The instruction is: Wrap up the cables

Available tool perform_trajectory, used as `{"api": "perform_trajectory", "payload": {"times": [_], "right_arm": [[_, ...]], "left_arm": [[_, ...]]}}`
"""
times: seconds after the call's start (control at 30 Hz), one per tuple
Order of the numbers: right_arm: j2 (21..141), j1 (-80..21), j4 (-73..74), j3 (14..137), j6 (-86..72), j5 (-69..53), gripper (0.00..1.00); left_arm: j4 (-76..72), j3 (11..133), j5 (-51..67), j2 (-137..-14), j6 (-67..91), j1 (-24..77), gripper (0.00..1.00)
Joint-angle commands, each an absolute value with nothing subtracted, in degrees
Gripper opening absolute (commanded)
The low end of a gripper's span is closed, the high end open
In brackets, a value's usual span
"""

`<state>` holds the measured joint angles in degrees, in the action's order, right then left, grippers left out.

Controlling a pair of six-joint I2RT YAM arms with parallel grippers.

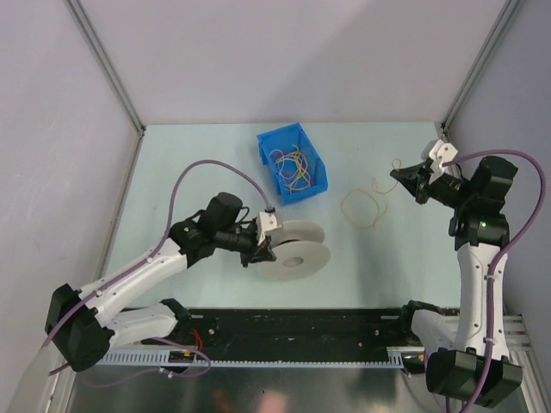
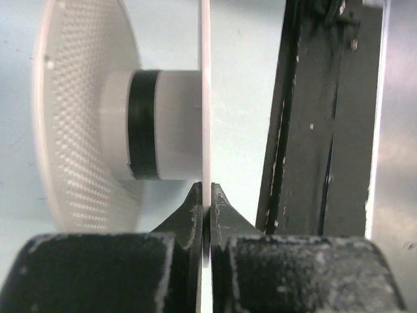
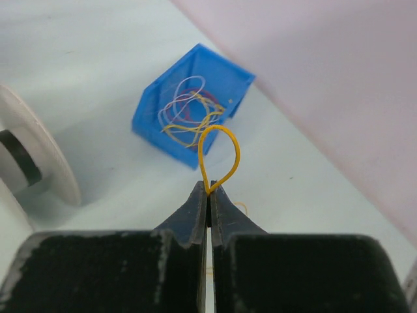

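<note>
My left gripper point(image 1: 263, 247) is shut on the thin edge of one flange of a white spool point(image 1: 294, 250), which stands on its flange rims on the table. In the left wrist view my jaws point(image 2: 207, 195) pinch that flange point(image 2: 205, 98); the hub carries a black band point(image 2: 143, 124). My right gripper point(image 1: 401, 177) is shut on a yellow cable, whose loop point(image 3: 236, 153) stands out past the closed tips point(image 3: 208, 191). The rest of that cable lies in a loose ring point(image 1: 363, 208) on the table. More cables, yellow, orange, purple and pale, lie tangled point(image 1: 293, 163) in the bin.
A blue bin point(image 1: 265, 148) stands at the table's back centre, and also shows in the right wrist view point(image 3: 146, 124). A black rail point(image 1: 344, 327) runs along the near edge. Grey walls close in the left, back and right sides.
</note>
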<state>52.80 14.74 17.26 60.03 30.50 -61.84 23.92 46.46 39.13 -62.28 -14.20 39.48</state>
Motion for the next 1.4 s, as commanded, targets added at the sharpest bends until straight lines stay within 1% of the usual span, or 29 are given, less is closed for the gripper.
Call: {"api": "perform_trajectory", "payload": {"times": [0.0, 0.17, 0.3, 0.33, 0.43, 0.5, 0.57, 0.63, 0.77, 0.87, 0.97, 1.17, 1.37], "right_arm": [[51.65, 12.55, 27.72, 60.64, 35.95, -64.26, 0.00], [50.67, 6.07, 34.28, 60.60, 38.56, -62.22, 0.00], [50.57, -2.47, 38.39, 60.63, 41.52, -57.90, 0.00], [50.73, -4.48, 38.53, 60.64, 41.59, -56.72, 0.00], [50.90, -9.96, 38.03, 60.57, 41.86, -52.93, 0.00], [50.83, -13.83, 38.31, 60.78, 43.27, -49.57, 0.00], [51.22, -17.76, 40.38, 61.75, 45.67, -46.65, 0.00], [51.98, -21.36, 42.07, 62.77, 46.38, -43.96, 0.00], [54.18, -28.74, 41.25, 63.19, 45.57, -37.03, 0.00], [56.75, -34.52, 38.53, 63.57, 47.04, -29.48, 0.00], [60.65, -40.71, 38.09, 65.42, 48.12, -22.21, 0.00], [66.00, -50.69, 38.37, 67.11, 49.06, -12.81, 0.00], [71.60, -52.92, 36.26, 67.47, 46.80, -7.97, 0.00]], "left_arm": [[33.70, 49.90, 27.40, -59.67, -32.17, 43.02, 0.00], [36.62, 50.23, 24.41, -58.47, -34.44, 46.51, 0.00], [37.10, 49.92, 24.74, -57.52, -36.78, 47.94, 0.05], [37.18, 50.58, 24.41, -57.68, -36.71, 48.14, 0.11], [38.51, 53.81, 24.71, -57.94, -35.67, 48.31, 0.40], [40.65, 56.67, 25.91, -57.11, -34.60, 48.00, 0.55], [42.53, 59.61, 27.72, -55.28, -34.07, 46.89, 0.66], [43.04, 62.45, 31.21, -53.19, -32.78, 43.58, 0.73], [43.05, 66.26, 38.28, -52.95, -29.60, 33.07, 0.77], [42.25, 65.11, 46.27, -54.27, -30.70, 24.85, 0.77], [40.53, 63.37, 53.79, -55.89, -31.71, 19.32, 0.76], [33.03, 58.40, 59.49, -56.28, -35.01, 17.69, 0.78], [22.04, 54.62, 60.38, -59.06, -29.31, 18.49, 0.77]]}}
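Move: The right hand pinches a cable end in a small loop. The reel's middle is some 23 cm to its left, 10 cm back and 26 cm below; the blue box is about 13 cm ahead and 23 cm left, the loose cable about 3 cm ahead and 6 cm left, both on the table. The left hand already grips the reel's near flange, the reel's middle about 3 cm ahead, 5 cm right and 8 cm below. Leftward about 20 cm, down 14 and back 9, the right hand carries the pinched cable to just above the reel, turning counter-clockwise while its fingers tip steeply down. The left hand first eases the reel down and left a couple of centimetres, opens wide off the flange, then climbs clear, swinging forward and left, and sinks slightly at the end. ##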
